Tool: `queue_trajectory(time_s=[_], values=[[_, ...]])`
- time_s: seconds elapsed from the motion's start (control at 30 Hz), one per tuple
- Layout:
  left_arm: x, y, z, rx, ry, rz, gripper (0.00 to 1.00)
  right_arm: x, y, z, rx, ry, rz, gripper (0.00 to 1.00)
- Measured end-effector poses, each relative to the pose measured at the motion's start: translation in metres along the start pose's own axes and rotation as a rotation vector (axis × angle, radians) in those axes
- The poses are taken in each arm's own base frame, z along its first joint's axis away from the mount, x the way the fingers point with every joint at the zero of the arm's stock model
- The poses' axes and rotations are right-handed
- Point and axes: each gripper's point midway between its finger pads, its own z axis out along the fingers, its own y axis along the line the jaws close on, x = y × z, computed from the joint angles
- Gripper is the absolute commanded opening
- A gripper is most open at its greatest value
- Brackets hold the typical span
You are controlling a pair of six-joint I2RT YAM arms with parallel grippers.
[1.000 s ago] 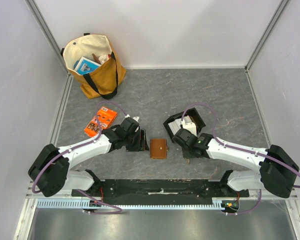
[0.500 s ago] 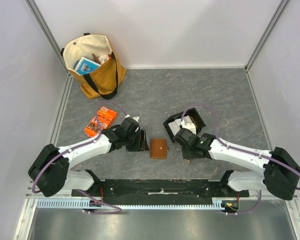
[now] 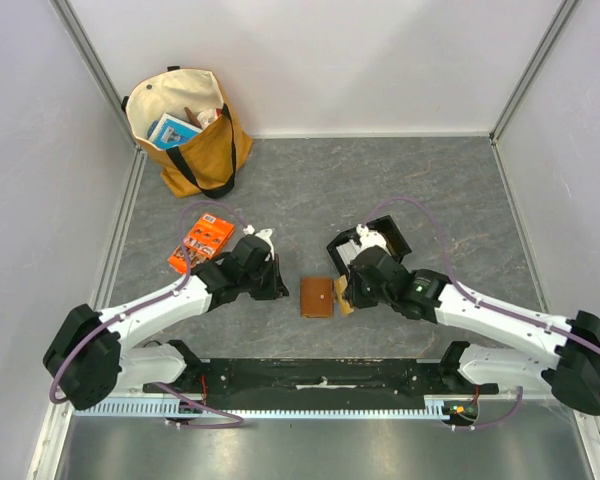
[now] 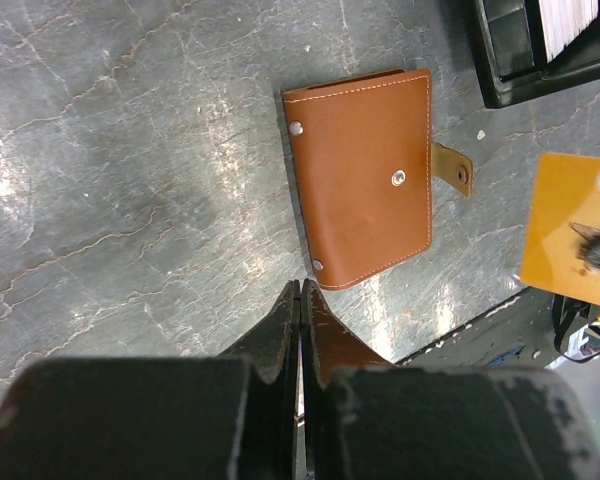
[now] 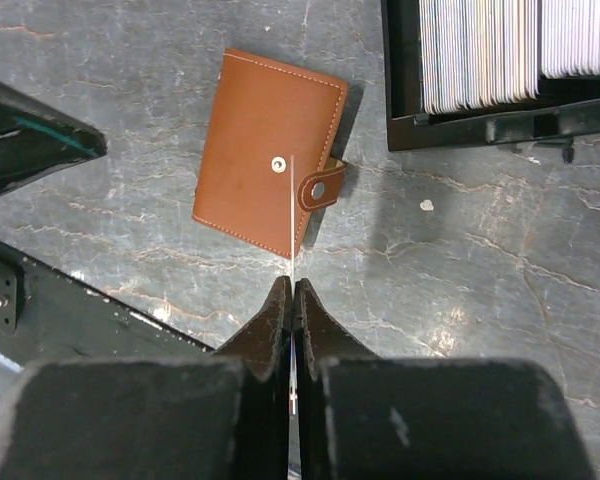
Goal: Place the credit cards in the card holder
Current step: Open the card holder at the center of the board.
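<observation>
The card holder [image 3: 317, 297] [image 4: 360, 190] [image 5: 270, 150] is a tan leather wallet lying closed on the grey table, its strap unsnapped and sticking out to the side. My right gripper [image 3: 346, 296] [image 5: 293, 285] is shut on a thin card, held just right of the wallet. In the right wrist view the card [image 5: 293, 215] shows edge-on as a thin pale line, and in the left wrist view it shows its orange-yellow face [image 4: 570, 230]. My left gripper [image 3: 278, 288] [image 4: 301, 285] is shut on nothing, a short way left of the wallet. More credit cards [image 5: 480, 50] stand packed in a tray.
The black open tray [image 3: 389, 232] [image 5: 500, 128] with the stacked cards stands behind my right gripper. An orange printed packet [image 3: 201, 243] lies to the left. A tan tote bag [image 3: 188, 130] stands at the back left. The black base rail [image 3: 320, 375] runs along the near edge.
My left gripper has closed and drawn slightly away from the wallet. My right arm has swung left with the card, from beside the tray to the wallet's right edge.
</observation>
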Motion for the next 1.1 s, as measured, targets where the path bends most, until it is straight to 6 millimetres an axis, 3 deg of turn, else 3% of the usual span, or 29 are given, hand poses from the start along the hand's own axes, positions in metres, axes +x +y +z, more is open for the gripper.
queue_trajectory(time_s=[0.17, 0.33, 0.43, 0.57, 0.83, 0.97, 1.1], values=[[-0.001, 0.004, -0.007, -0.003, -0.036, 0.001, 0.02, 0.0, -0.004, 0.021, 0.071, 0.013, -0.006, 0.0], [-0.002, 0.007, -0.012, -0.007, -0.055, 0.002, 0.02, -0.018, -0.012, 0.035, 0.152, -0.015, -0.052, 0.0], [-0.002, 0.007, -0.013, -0.009, -0.058, 0.002, 0.02, -0.028, -0.028, 0.041, 0.204, -0.023, -0.068, 0.0], [-0.001, 0.009, -0.012, -0.016, -0.058, 0.002, 0.02, -0.041, -0.053, 0.042, 0.254, -0.024, -0.071, 0.0], [0.001, 0.011, -0.012, -0.019, -0.053, 0.002, 0.02, -0.056, -0.076, 0.037, 0.273, -0.034, -0.099, 0.0], [0.001, 0.011, -0.012, -0.02, -0.053, 0.002, 0.02, -0.056, -0.077, 0.036, 0.254, -0.026, -0.103, 0.0], [0.001, 0.011, -0.012, -0.02, -0.053, 0.002, 0.03, -0.057, -0.06, 0.029, 0.174, -0.037, -0.069, 0.0]])
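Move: From the right hand, whose shut fingers already pinch an orange card, the black card tray's middle lies about 15 cm ahead, 7 cm to the right and some 8 cm below; its near left corner is the closest part. The brown card holder, its strap unfastened, is about 4 cm ahead, 6 cm to the left and 10 cm below the right hand. From the left hand the tray lies roughly 13 cm ahead, 19 cm right and 5 cm below. The orange card stays pinched as the right hand carries it away from the card holder to the near left side of the black tray, sinking 2 cm and going about 9 cm forward, then swinging some 5 cm right and rolling its left side down about 15 degrees, seemingly pushing the tray aside. At the end it starts back up and left by 1 cm or so. The left hand, shut and empty, shifts about 1.5 cm left. ##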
